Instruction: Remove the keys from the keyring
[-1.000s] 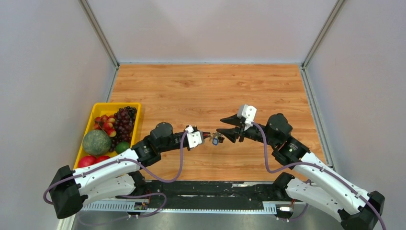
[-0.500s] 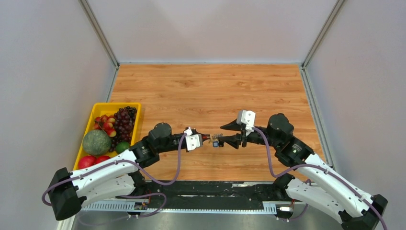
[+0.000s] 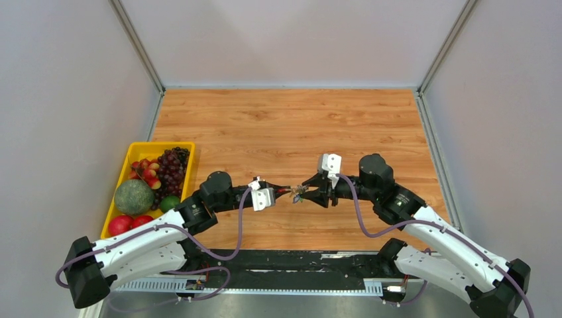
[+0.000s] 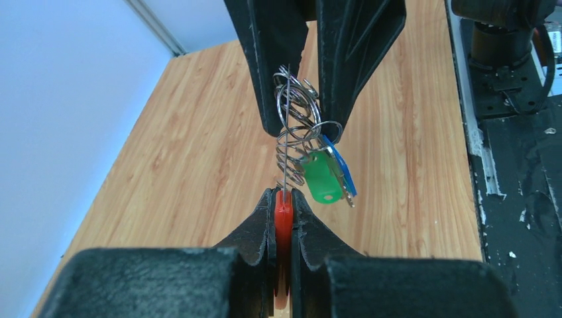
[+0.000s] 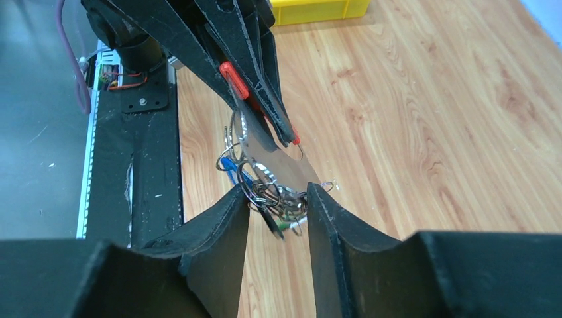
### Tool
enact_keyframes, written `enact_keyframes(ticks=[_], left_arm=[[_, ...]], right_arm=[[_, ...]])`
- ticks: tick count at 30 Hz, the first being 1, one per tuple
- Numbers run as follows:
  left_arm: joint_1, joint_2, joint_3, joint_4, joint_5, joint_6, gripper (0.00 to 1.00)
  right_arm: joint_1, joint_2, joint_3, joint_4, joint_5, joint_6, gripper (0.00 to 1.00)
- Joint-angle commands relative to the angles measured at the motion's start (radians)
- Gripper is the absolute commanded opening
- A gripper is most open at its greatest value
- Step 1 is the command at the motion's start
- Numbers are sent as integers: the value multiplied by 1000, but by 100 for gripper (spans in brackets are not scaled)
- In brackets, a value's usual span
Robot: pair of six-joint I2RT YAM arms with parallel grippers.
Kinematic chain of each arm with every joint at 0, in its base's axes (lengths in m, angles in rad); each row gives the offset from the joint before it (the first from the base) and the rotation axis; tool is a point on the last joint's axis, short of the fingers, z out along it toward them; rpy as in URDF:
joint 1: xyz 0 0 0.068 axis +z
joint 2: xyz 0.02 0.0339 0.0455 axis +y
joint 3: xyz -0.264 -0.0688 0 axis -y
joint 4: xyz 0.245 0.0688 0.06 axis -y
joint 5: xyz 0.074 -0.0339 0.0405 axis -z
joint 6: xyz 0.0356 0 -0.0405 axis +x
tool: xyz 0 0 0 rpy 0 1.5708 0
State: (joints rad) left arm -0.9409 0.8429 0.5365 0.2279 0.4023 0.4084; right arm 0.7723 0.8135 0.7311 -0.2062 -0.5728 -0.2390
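Note:
The keyring hangs in the air between my two grippers, over the near middle of the table. My left gripper (image 4: 283, 195) is shut on its red clip (image 4: 283, 215), seen edge-on between the pads. A tangle of silver wire rings (image 4: 295, 106) rises from the clip. A green-headed key (image 4: 321, 177) and a blue-headed one (image 4: 342, 171) dangle beside them. My right gripper (image 5: 278, 193) stands open with its fingers on either side of the ring cluster (image 5: 268, 189), and a narrow gap shows. From above, the two grippers (image 3: 286, 191) (image 3: 307, 193) meet tip to tip at the keys (image 3: 298, 196).
A yellow tray (image 3: 159, 144) at the left table edge holds grapes, a melon (image 3: 134, 197) and other fruit. The black base rail (image 3: 291, 262) runs along the near edge. Grey walls close in the left, right and far sides.
My right gripper has come down a little and narrowed its jaws around the rings. The left arm has shifted slightly left, still holding the red clip.

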Motion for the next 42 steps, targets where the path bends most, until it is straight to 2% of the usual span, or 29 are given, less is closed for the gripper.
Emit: enact_keyframes(ticks=[1, 5, 6, 8, 9, 11, 13, 14, 18, 23, 25, 29, 33, 42], left_arm=[[0, -19, 6, 69, 80, 28, 0], [-1, -5, 13, 60, 98, 33, 0], [-1, 0, 14, 59, 105, 35, 0], [0, 3, 15, 62, 116, 33, 0], [0, 5, 13, 73, 117, 30, 0], [1, 9, 2, 99, 104, 18, 0], [1, 12, -12, 138, 67, -10, 7], [0, 9, -19, 173, 32, -38, 18], [1, -25, -86, 323, -32, -125, 44], [0, -64, -142, 396, -171, -202, 68], [0, -75, -144, 389, -224, -238, 74], [-1, -101, -139, 344, -324, -311, 77], [-1, -118, -127, 306, -364, -390, 77], [-1, 13, -89, 407, -281, -388, 78]], right_arm=[[7, 17, 62, -2, -69, -23, 39], [7, 15, 64, -2, -92, -26, 38], [7, 12, 64, -2, -96, -27, 31], [7, 10, 62, -2, -108, -31, 7], [7, 10, 62, -3, -111, -29, 0], [7, 11, 63, -2, -122, -26, 0], [7, 13, 68, -2, -106, -17, 0], [7, 14, 69, 0, -78, 0, 0], [7, 12, 66, 23, 45, 66, 0], [7, -16, 43, 97, 231, 186, 0], [7, -31, 33, 119, 291, 229, 0], [7, -34, 44, 130, 400, 316, 0], [7, -19, 56, 128, 480, 355, 0], [8, 21, 82, 132, 443, 346, 0]])
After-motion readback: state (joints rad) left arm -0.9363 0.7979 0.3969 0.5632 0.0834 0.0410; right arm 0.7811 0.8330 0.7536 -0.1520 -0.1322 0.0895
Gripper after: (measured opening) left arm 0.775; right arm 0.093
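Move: The two hands face each other, the left already gripping the red handle. The keyring's ringed edge lies about 2 cm left of the right hand point and level with it, some 5 cm right of the left hand. From the right hand, the red handle is some 7 cm left and level; the blue tag hangs roughly 3 cm left, 2 cm back and 2 cm below. Right pinches the keyring's ringed edge, left releases the handle; right swings forward some 6 cm, left about 4. ##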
